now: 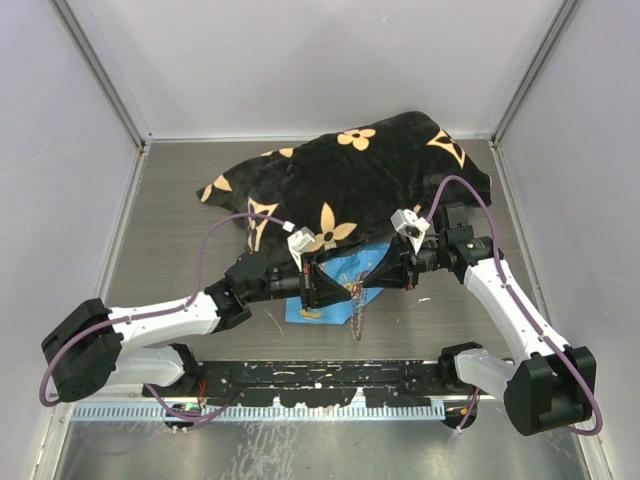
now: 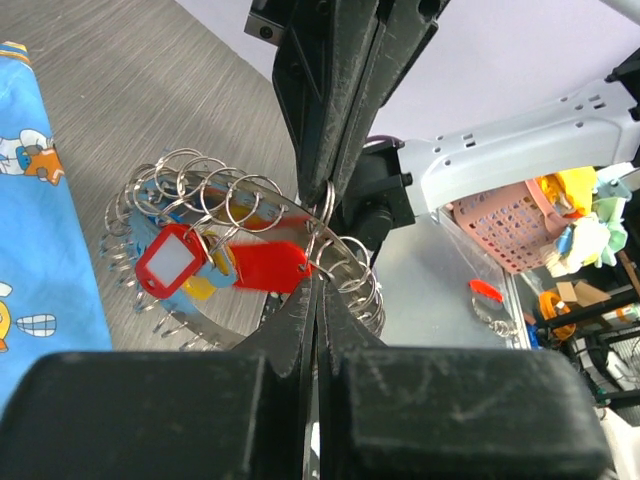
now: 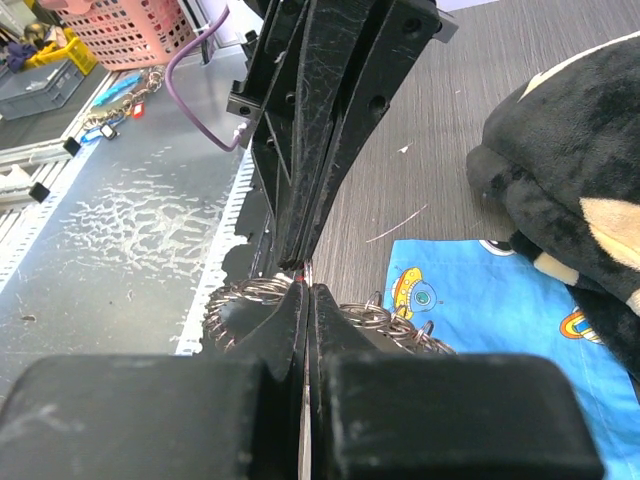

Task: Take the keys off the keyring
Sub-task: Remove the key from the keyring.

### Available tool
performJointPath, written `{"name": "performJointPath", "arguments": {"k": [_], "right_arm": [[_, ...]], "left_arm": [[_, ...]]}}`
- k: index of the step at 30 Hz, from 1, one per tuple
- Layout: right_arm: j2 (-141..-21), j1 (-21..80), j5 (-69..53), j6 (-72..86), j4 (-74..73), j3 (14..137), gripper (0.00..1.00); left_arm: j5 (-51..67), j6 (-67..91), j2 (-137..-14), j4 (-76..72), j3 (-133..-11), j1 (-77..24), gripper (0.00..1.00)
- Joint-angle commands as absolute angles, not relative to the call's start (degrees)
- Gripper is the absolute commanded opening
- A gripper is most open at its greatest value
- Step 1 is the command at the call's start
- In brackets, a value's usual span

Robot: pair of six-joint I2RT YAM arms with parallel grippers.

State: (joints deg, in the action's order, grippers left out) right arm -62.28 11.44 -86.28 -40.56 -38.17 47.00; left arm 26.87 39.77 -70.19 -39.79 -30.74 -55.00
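Observation:
The keyring [image 2: 225, 195] is a loop of many small silver split rings, held up above the table between both grippers. Keys hang from it by coloured heads: a red one with a white window [image 2: 168, 262], a plain red one [image 2: 268, 268], and blue and yellow ones [image 2: 205, 285] behind. My left gripper [image 2: 318, 285] is shut on a small ring of the loop, next to the plain red head. My right gripper [image 2: 330, 195] meets it tip to tip, shut on the adjoining ring. In the right wrist view the right gripper [image 3: 308, 290] has ring coils [image 3: 390, 320] on both sides. From above, part of the keyring [image 1: 358, 320] dangles below the grippers.
A blue cartoon-print cloth [image 1: 322, 302] lies under the grippers. A big black cushion with tan flowers [image 1: 370, 175] fills the back of the table. Off the table stand a pink basket [image 2: 505, 225] and a loose red tag on rings [image 2: 485, 292].

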Motion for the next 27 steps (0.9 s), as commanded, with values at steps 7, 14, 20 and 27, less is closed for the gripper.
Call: {"name": "performJointPath", "arguments": {"k": [7, 14, 20, 27], "right_arm": [[-61.32, 11.4, -89.65, -40.16, -36.36, 47.45, 0.01], [-61.22, 11.35, -89.72, -40.13, -36.3, 47.31, 0.01], [-61.24, 11.38, -89.95, -40.09, -36.25, 47.37, 0.01], [-61.21, 11.39, -90.18, -40.0, -36.3, 47.31, 0.01]], "left_arm": [[27.11, 34.89, -68.72, -33.98, -34.72, -56.25, 0.0], [23.52, 32.53, -64.41, -35.39, -32.2, -56.29, 0.18], [20.64, 28.55, -60.36, -39.94, -29.63, -56.26, 0.38], [20.88, 25.58, -63.62, -46.66, -30.9, -56.28, 0.41]]}}
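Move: The keyring hangs in the right fingers, with its middle roughly 5 cm below the left hand, 2 cm to its right and about level fore and aft; from the right hand it lies some 2 cm back, 5 cm down. The nearer red key tag is about 2 cm ahead of the left hand, 3 cm right and 3 cm lower. The blue cloth lies some 8 cm ahead and 18 cm below, about 1 cm to the left. The keyring stays pinched by its small ring in the still right fingers, while the shut left fingertips, at its top edge beside that pinch, sink just under a centimetre and come free. They then open to less than half, and the left hand climbs about 4 cm and draws 1.5 cm left, rolling some 15 degrees. ##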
